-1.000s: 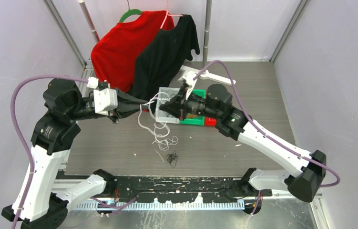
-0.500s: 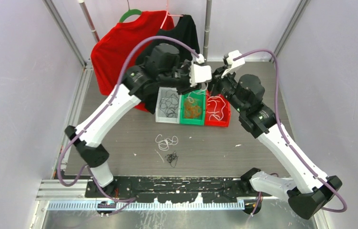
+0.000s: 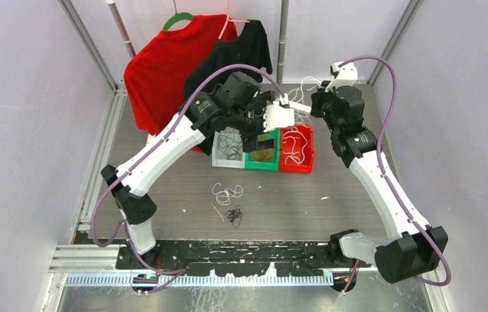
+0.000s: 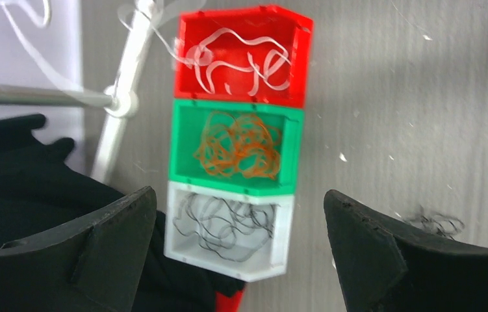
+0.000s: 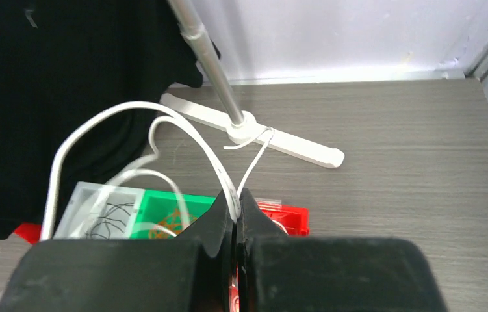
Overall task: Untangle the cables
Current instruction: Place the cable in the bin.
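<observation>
My right gripper (image 5: 236,195) is shut on a white cable (image 5: 182,123) that loops up and away from its tips. From above, that gripper (image 3: 316,102) hangs behind the red bin (image 3: 308,158), with the white cable (image 3: 306,83) curling above it. My left gripper (image 4: 239,195) is open and holds nothing, hovering over the three bins; from above it (image 3: 258,138) sits over the green bin. White cables (image 4: 241,62) lie in the red bin, orange-brown cables (image 4: 238,146) in the green one, black cables (image 4: 225,221) in the white one. Loose white cables (image 3: 227,192) and black cables (image 3: 233,214) lie on the table.
A red shirt (image 3: 163,65) and a black shirt (image 3: 234,55) hang on a rack behind the bins. Its white foot (image 5: 254,133) and pole (image 5: 205,55) stand just left of the right gripper. Frame posts and walls close in the back and both sides.
The left gripper has opened and let go of the white cable. Both arms swung to the right over the bins; the right one drew the white cable further back.
</observation>
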Robot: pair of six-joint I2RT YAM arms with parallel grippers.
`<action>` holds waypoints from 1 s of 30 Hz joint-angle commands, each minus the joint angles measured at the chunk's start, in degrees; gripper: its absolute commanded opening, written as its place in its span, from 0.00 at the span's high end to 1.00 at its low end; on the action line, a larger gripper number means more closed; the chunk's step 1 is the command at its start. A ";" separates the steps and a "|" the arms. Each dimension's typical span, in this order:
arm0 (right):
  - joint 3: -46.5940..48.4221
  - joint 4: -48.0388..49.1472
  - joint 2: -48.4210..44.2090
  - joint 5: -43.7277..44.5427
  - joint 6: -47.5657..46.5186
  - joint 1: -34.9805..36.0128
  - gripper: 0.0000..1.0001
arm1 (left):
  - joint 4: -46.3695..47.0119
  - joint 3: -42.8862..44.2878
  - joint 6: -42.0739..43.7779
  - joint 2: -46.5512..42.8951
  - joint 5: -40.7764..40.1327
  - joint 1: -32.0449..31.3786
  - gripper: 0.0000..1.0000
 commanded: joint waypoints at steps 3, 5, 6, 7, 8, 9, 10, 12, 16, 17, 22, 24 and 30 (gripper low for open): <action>-2.15 5.08 1.98 -1.11 1.59 -4.09 0.99 | -6.11 -7.25 -2.39 -10.22 4.54 -0.19 0.01; -3.19 5.10 2.73 -2.16 2.25 -4.64 0.99 | -5.27 -10.09 -2.74 -13.28 4.68 -0.20 0.00; -3.84 5.10 3.15 -2.66 2.44 -4.69 0.99 | -5.16 -11.08 -2.90 -14.64 4.43 -0.19 0.01; -4.41 5.10 3.40 -3.18 2.70 -4.70 0.99 | -5.06 -11.84 -2.96 -15.83 4.01 -0.08 0.01; -5.19 5.02 3.64 -3.42 2.88 -4.70 0.99 | -5.01 -12.47 -3.13 -17.01 3.53 0.11 0.01; -5.85 4.89 3.90 -3.21 3.14 -4.70 0.99 | -4.68 -12.94 -3.80 -18.07 3.21 0.58 0.01; -6.58 4.84 4.27 -2.44 3.43 -4.70 0.99 | -4.46 -13.37 -4.45 -19.10 2.71 1.39 0.01; -7.44 4.10 5.30 -0.52 4.31 -4.70 0.99 | -4.30 -13.63 -5.95 -20.56 2.00 3.10 0.01; -7.25 -0.91 8.96 2.00 5.16 -4.70 0.99 | -5.41 -12.17 -9.26 -22.00 0.38 7.67 0.01; -7.17 -2.04 9.81 2.86 5.50 -4.62 0.99 | -5.99 -11.42 -10.11 -22.11 0.14 9.13 0.01; -8.04 -5.94 12.16 8.23 6.24 -4.06 0.99 | -4.59 -12.14 -10.56 -25.32 0.03 15.16 0.01; -8.25 -6.95 12.97 11.86 5.66 -3.67 0.99 | -2.47 -14.82 -10.15 -27.88 -0.02 15.90 0.01; -7.20 -8.99 15.48 13.16 5.58 -2.15 0.99 | -0.57 -19.31 -10.84 -31.40 0.53 15.96 0.00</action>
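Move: The right hand holds the white cable high up; the red bin it is being taken to lies almost straight below, about 31 cm down, level front to back and some 2 cm to its left. The green bin stands about 13 cm to this hand's left at the same depth, and the clothes stand's foot some 17 cm ahead and 8 cm left. From the empty left hand the red bin is about 15 cm right, 9 cm ahead and 29 cm below. The right hand keeps the white cable pinched in its shut fingers and sinks about 19 cm towards the red bin, drifting some 5 cm right to the bin's right-hand edge while the wrist tips down roughly 30 degrees and turns a little clockwise, lowering the hanging loops. Meanwhile the left hand, already wide open and empty, clears out to the left by about 17 cm, dipping slightly and backing off first, then rising and swinging round counter-clockwise some 20 degrees. ##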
